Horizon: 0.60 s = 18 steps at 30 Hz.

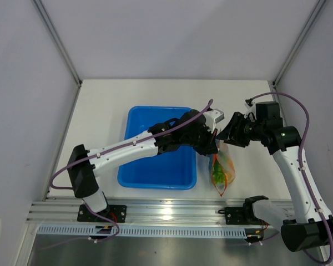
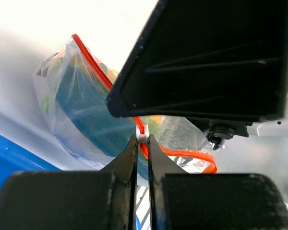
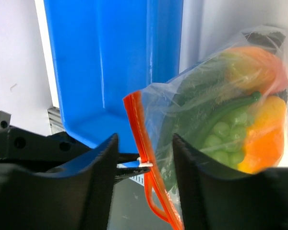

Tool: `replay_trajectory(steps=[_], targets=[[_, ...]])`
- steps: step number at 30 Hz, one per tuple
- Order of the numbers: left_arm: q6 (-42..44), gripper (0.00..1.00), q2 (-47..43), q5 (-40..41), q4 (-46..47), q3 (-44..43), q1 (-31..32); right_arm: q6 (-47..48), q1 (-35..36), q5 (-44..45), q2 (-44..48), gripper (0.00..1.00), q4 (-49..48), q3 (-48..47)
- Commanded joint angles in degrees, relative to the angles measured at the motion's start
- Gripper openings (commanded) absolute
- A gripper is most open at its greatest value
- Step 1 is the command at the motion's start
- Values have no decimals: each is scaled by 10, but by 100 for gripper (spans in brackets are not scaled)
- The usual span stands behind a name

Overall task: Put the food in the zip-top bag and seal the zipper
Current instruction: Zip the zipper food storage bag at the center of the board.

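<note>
The zip-top bag point(image 1: 222, 170) hangs from my left gripper just right of the blue tray, with the food inside it: a green piece point(image 3: 226, 130), orange-yellow fruit point(image 3: 266, 139) and a dark green piece point(image 2: 86, 110). Its orange-red zipper point(image 3: 137, 124) runs along the mouth. My left gripper point(image 2: 142, 140) is shut on the small white slider point(image 2: 141, 136) of the zipper. Coming from the right, my right gripper point(image 3: 144, 140) is open and straddles the zipper strip just above the slider, with its fingers point(image 3: 108, 158) clear of the plastic on both sides.
The blue tray point(image 1: 155, 166) sits left of the bag, its right wall close to the left wrist. The two wrists crowd together over the bag's mouth point(image 1: 217, 138). The table's front rail point(image 1: 166, 210) lies just below the bag.
</note>
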<state>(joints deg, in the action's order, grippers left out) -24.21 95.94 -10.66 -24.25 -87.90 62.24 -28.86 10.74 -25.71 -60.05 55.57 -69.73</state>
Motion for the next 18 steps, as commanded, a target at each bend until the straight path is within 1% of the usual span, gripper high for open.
replay_trajectory(steps=[1,2,4,5,9,12,13,14,18], targets=[[-10,1,4,-3,23,-35,3,-19,9,19,-6,47,-23,4],[-11,0,3,-3,23,-37,3,-19,10,18,-9,41,-27,12],[-11,1,4,-4,24,-38,3,-20,18,26,-14,37,-38,20],[-9,1,4,-5,23,-38,3,-20,19,31,-18,31,-38,21],[-10,0,6,-7,22,-39,3,-18,24,57,-24,27,-36,20],[-9,1,7,-9,21,-40,3,-18,24,66,-26,15,-33,20],[-10,0,7,-9,21,-39,3,-20,24,67,-26,4,-35,21],[-11,0,7,-9,21,-40,4,-23,24,69,-25,0,-36,22],[-13,0,5,-6,17,-36,4,-36,24,83,-21,0,-38,18]])
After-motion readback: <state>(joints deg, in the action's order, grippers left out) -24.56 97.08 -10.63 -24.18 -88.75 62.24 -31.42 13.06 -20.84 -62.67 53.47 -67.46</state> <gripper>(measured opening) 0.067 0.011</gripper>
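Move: Right below the right hand's half-open fingers, about 3 cm down and 1 cm ahead, is the far stretch of the bag's orange zipper strip. The left fingertips with the white slider are about 3 cm back, 2 cm left and 3 cm lower; the bag's food-filled body hangs some 7 cm back and 12 cm below, and the blue tray's middle lies about 27 cm left, 5 cm ahead, 22 cm down. From the left hand that stretch is about 4 cm ahead, 2 cm right, level. Sinking about 2.5 cm and easing some 1 cm forward, the right hand straddles the orange zipper strip just beyond the left fingers and closes from half open to shut, pinching the strip near its far end, with the wrist barely turning. The left hand stays in place and keeps its pinch on the white slider. ##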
